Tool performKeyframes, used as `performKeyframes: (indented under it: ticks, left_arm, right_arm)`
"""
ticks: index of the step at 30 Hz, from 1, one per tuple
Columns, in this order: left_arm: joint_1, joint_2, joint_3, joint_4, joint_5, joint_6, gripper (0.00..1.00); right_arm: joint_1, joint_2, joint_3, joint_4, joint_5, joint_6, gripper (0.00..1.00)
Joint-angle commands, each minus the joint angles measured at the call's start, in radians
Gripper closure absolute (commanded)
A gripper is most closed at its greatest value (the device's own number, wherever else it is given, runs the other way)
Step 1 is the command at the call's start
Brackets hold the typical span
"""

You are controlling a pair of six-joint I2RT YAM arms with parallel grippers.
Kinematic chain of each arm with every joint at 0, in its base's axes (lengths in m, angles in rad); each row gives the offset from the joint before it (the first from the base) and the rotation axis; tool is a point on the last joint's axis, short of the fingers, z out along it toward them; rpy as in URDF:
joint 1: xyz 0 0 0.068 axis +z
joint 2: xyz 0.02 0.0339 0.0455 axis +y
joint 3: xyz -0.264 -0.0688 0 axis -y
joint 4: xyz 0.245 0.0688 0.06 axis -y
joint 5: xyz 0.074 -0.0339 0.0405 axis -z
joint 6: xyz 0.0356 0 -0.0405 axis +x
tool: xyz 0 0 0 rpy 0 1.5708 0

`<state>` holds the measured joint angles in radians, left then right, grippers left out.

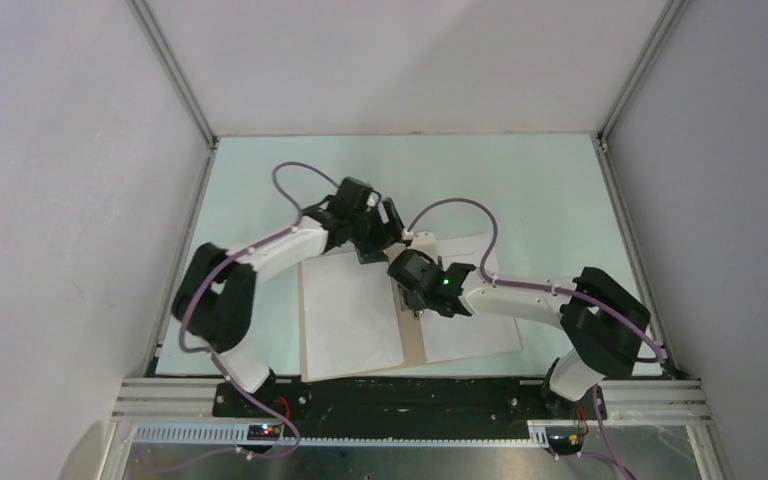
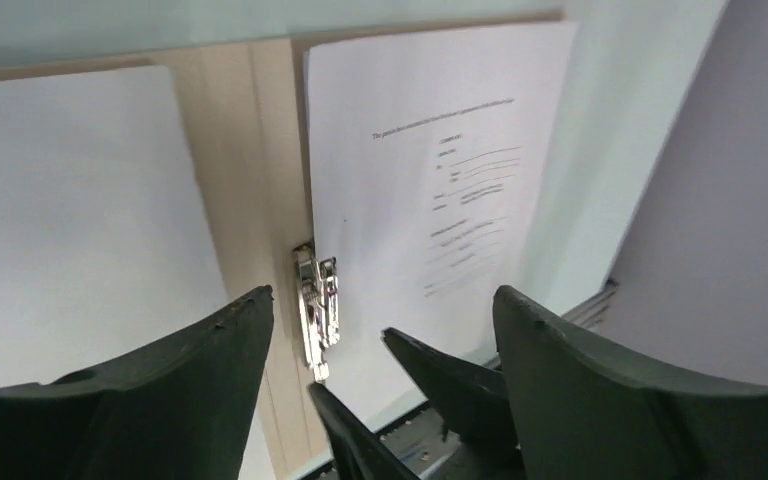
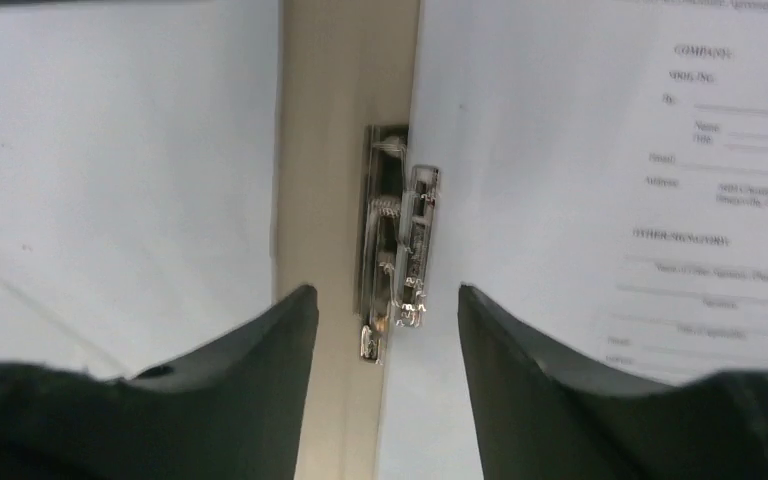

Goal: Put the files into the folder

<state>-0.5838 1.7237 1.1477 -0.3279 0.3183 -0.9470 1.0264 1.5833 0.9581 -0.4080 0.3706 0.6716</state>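
The tan folder (image 1: 415, 345) lies open near the table's front edge. A blank file (image 1: 350, 310) rests on its left half and a printed file (image 1: 475, 335) on its right half. In the right wrist view the metal clip (image 3: 395, 240) sits on the folder spine (image 3: 345, 100), its lever over the edge of the printed file (image 3: 610, 150), with the blank file (image 3: 110, 150) to the left. My right gripper (image 3: 385, 300) hangs open just short of the clip, holding nothing. My left gripper (image 2: 380, 310) is open too, above the clip (image 2: 317, 310), with the right gripper's fingertips (image 2: 400, 345) showing between its fingers.
Both arms meet over the folder's spine: the left gripper (image 1: 385, 240) at its far end, the right gripper (image 1: 418, 300) mid-spine. Grey walls enclose the pale green table (image 1: 520, 180). A black rail (image 1: 410, 395) runs along the near edge.
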Motion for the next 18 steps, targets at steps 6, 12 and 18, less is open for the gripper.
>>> performKeyframes:
  ticks: [6, 12, 18]
  left_arm:
    - [0.246, -0.462, -0.270, -0.010, -0.063, 0.092, 0.01]
    - [0.316, -0.691, -0.529, -0.066, -0.189, 0.154, 0.00]
    - [0.367, -0.824, -0.654, -0.151, -0.272, 0.193, 0.00]
  right_arm:
    - [0.006, 0.173, 0.152, -0.036, 0.070, -0.059, 0.45]
    - [-0.001, 0.233, 0.181, -0.061, 0.063, -0.058, 0.51]
    - [-0.021, 0.251, 0.182, -0.068, 0.034, -0.091, 0.70]
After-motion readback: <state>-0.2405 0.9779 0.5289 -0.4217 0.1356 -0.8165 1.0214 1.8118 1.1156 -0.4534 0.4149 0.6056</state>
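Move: The metal clip on the folder's spine lies just ahead of the right hand, about 3 cm forward, 2 cm to its left and 4 cm below. The blank sheet's middle is roughly 15 cm to that hand's left and level with it; the printed sheet's middle is some 11 cm to its right and 3 cm ahead. From the left hand the clip lies about 9 cm back, 6 cm right and 8 cm below. The right fingertips come down to straddle the clip's middle, first edging about 2 cm forward and left, then sinking some 3 cm with a slight roll while they close partway around it. Meanwhile the left hand, empty, clears off to its left by about 19 cm, arcing up and over the blank sheet, then back and down, its fingers spreading fully. ##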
